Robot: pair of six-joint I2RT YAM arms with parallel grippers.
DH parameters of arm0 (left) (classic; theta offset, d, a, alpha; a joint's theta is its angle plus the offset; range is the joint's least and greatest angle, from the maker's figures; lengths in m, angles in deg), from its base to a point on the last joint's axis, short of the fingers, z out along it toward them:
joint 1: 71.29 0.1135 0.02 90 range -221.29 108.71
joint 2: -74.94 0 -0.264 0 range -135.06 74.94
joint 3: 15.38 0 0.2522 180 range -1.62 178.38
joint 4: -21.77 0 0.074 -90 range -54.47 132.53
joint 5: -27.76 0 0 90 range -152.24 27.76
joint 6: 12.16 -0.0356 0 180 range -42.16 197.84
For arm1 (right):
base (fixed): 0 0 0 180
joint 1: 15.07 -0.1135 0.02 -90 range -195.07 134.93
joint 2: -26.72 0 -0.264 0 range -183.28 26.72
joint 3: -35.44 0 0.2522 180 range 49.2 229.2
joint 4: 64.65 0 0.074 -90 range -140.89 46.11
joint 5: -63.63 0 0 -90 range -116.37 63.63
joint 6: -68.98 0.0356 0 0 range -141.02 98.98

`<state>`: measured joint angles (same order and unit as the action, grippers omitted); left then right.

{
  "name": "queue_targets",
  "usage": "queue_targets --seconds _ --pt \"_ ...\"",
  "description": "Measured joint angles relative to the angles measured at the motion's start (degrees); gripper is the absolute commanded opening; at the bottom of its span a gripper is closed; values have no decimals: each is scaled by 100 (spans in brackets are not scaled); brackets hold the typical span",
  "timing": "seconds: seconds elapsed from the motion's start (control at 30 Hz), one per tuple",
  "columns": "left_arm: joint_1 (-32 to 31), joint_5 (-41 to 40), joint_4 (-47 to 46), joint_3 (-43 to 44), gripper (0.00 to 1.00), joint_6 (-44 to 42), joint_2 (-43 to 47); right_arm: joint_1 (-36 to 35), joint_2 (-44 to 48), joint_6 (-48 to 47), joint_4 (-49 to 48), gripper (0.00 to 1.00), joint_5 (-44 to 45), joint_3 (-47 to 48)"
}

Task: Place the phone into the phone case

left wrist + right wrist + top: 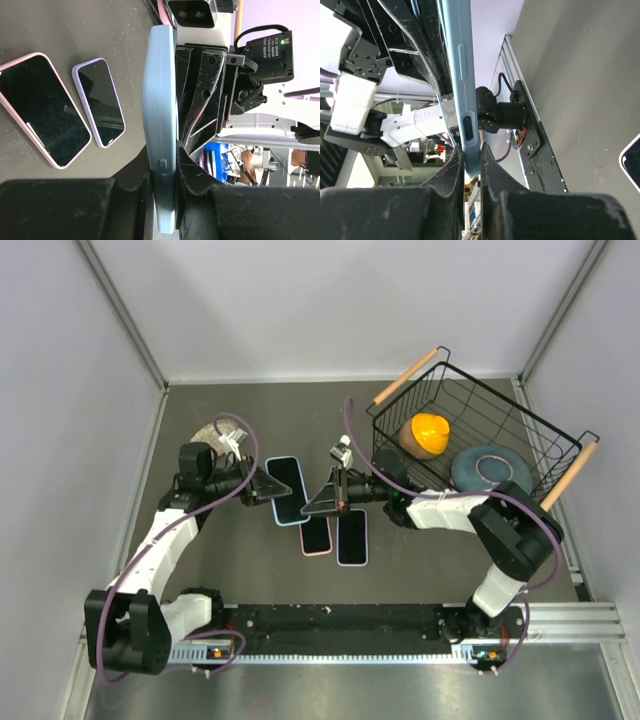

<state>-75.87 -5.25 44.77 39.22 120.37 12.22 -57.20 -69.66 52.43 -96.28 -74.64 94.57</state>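
Note:
A light blue phone case (287, 490) with a dark face is held off the table between both arms; whether a phone is inside it I cannot tell. My left gripper (262, 487) is shut on one long edge of the case (159, 100), near its side buttons, as the left wrist view shows around the gripper (162, 170). My right gripper (320, 502) is shut on the opposite side; its wrist view shows the gripper (471, 160) pinching the case (460, 75) by the slot. A pink-rimmed phone (317, 536) (42, 107) and a lavender-rimmed phone (352, 537) (100, 102) lie face up on the table.
A black wire basket (560, 445) with wooden handles stands at the back right, holding an orange object (430, 432) and a blue-grey plate (490, 468). A round grey item (215, 430) lies behind the left arm. Grey walls enclose the table.

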Motion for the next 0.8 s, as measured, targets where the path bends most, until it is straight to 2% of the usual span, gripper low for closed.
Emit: queue_targets --seconds 0.1,0.13,0.23,0.33,0.47,0.67,0.8 --pt "-13 83 129 -2 0 -136 7 -57 234 -411 649 25 160 24" --pt "-22 127 103 -15 0 -186 11 -79 356 -614 973 38 240 87" --pt "-37 291 -184 -133 0 -278 61 -107 772 -1172 1751 55 542 186" --pt "-28 452 -485 -490 0 -260 138 -37 1325 -1679 2151 62 807 225" --pt "-129 658 -647 -713 0 -170 313 37 1738 -2203 2409 64 935 363" --pt "-428 1143 -1862 -1021 0 566 422 146 1683 -2739 2903 67 887 726" --pt "-533 1279 -2175 -1075 0 813 435 179 1580 -2833 2933 68 702 861"
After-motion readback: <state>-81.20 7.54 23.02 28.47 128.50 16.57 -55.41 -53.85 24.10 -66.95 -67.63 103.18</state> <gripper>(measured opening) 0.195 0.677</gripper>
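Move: The blue case with its phone is in both my hands: its middle lies about 3 cm to the right of my left hand, level with it. From my right hand, pinching its near right corner, the middle is some 4 cm ahead, 5 cm left and 1 cm up. About 15 cm below my left hand, the pink-cased phone lies 1 cm back and 7 cm right, the purple-cased one 4 cm back and 17 cm right. I open my right fingers wide from their nearly shut pinch and let go of the corner, lifting that hand about 6 cm and drawing it a little right and forward off the case while it rolls some 25 degrees, forward side up. My left hand keeps its grip on the left edge and brings the case back about 6 cm, then also rightwards, dipping briefly and turning clockwise. ##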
